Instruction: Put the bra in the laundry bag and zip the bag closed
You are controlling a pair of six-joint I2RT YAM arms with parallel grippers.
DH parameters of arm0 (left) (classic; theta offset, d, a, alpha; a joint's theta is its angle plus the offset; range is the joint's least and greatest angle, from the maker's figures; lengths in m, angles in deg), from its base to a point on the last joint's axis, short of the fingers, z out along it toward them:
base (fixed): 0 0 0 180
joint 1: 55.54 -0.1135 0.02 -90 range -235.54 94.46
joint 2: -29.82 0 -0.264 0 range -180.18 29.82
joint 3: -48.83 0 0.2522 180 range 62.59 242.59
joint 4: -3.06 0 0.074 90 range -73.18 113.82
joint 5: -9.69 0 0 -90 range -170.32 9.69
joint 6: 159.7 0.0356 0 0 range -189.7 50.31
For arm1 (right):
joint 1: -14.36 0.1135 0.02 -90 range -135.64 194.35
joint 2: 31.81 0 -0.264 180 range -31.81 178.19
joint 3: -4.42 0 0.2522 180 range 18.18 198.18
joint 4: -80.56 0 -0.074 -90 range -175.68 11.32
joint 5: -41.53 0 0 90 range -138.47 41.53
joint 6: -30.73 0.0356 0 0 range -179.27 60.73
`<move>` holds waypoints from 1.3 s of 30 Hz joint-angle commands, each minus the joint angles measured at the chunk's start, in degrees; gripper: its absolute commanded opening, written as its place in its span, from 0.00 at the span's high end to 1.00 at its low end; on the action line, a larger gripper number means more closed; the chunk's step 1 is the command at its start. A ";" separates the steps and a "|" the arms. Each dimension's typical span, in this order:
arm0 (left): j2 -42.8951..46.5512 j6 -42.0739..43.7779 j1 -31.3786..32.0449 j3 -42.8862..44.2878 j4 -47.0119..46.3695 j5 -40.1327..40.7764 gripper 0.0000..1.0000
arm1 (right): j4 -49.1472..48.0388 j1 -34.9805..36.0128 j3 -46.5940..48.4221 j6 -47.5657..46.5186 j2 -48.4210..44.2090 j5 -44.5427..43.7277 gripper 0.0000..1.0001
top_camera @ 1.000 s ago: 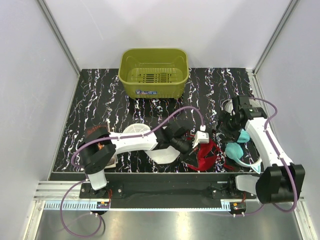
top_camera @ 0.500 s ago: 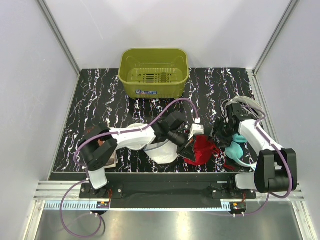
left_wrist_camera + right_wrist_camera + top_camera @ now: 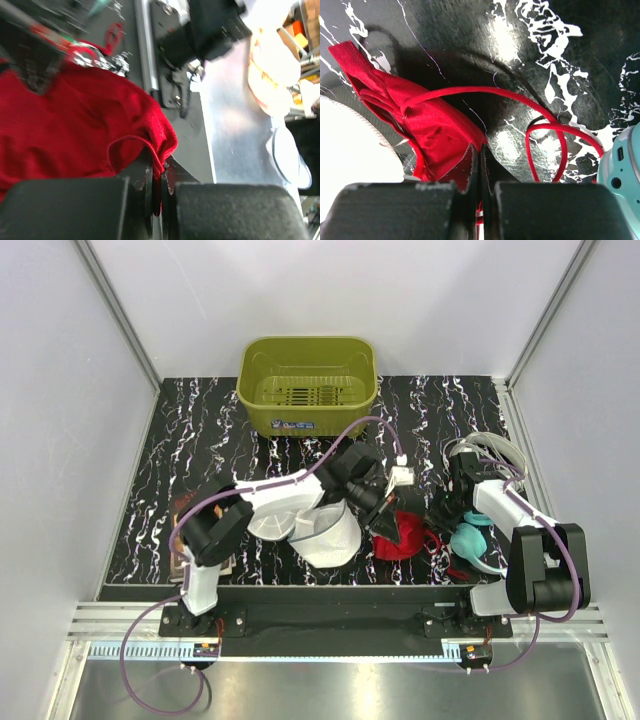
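The red bra (image 3: 402,538) lies bunched on the black marbled table, between my two grippers. My left gripper (image 3: 384,522) is shut on its left edge; the left wrist view shows red fabric (image 3: 75,125) pinched between the closed jaws (image 3: 157,175). My right gripper (image 3: 441,514) is shut on the bra's right side; the right wrist view shows the red cloth (image 3: 435,135) caught at the closed jaws (image 3: 481,155), with thin straps (image 3: 555,150) looping over the table. The white mesh laundry bag (image 3: 326,532) lies just left of the bra, partly under my left arm, and its edge shows again (image 3: 350,155).
An olive-green basket (image 3: 308,385) stands at the back centre. A teal rounded item (image 3: 476,542) lies right of the bra, beside my right arm, and shows in the right wrist view (image 3: 626,160). White walls close in the table on three sides.
My right gripper has come down beside the bra and shut on its right side. My left arm has drawn the bra back, bunching it.
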 commanded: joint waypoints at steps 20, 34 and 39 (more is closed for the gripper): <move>-15.69 -3.47 -8.32 11.45 4.25 -1.00 0.93 | 12.09 -0.21 7.47 0.69 -2.64 -1.39 0.33; -18.42 -7.16 -8.76 17.33 3.28 0.05 0.75 | 19.06 -0.21 9.94 0.17 -9.93 -2.45 0.00; -19.55 -9.01 -8.85 19.71 5.29 1.54 0.72 | 19.50 -0.39 13.00 -0.97 -12.22 -5.61 0.00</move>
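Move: Both hands still pinch the bra: its middle lies some 9 cm below the left hand, about 3 cm ahead and 2 cm left. From the right hand it is roughly 7 cm left, 4 cm back and at about its height. The laundry bag lies about 18 cm left of the left hand, 5 cm ahead and 11 cm below; the headphones lie some 9 cm right of the right hand, 2 cm back, slightly lower. Left hand carries the bra 10 cm forward and 6 down, part-opening late; right lets go and rises 7. ##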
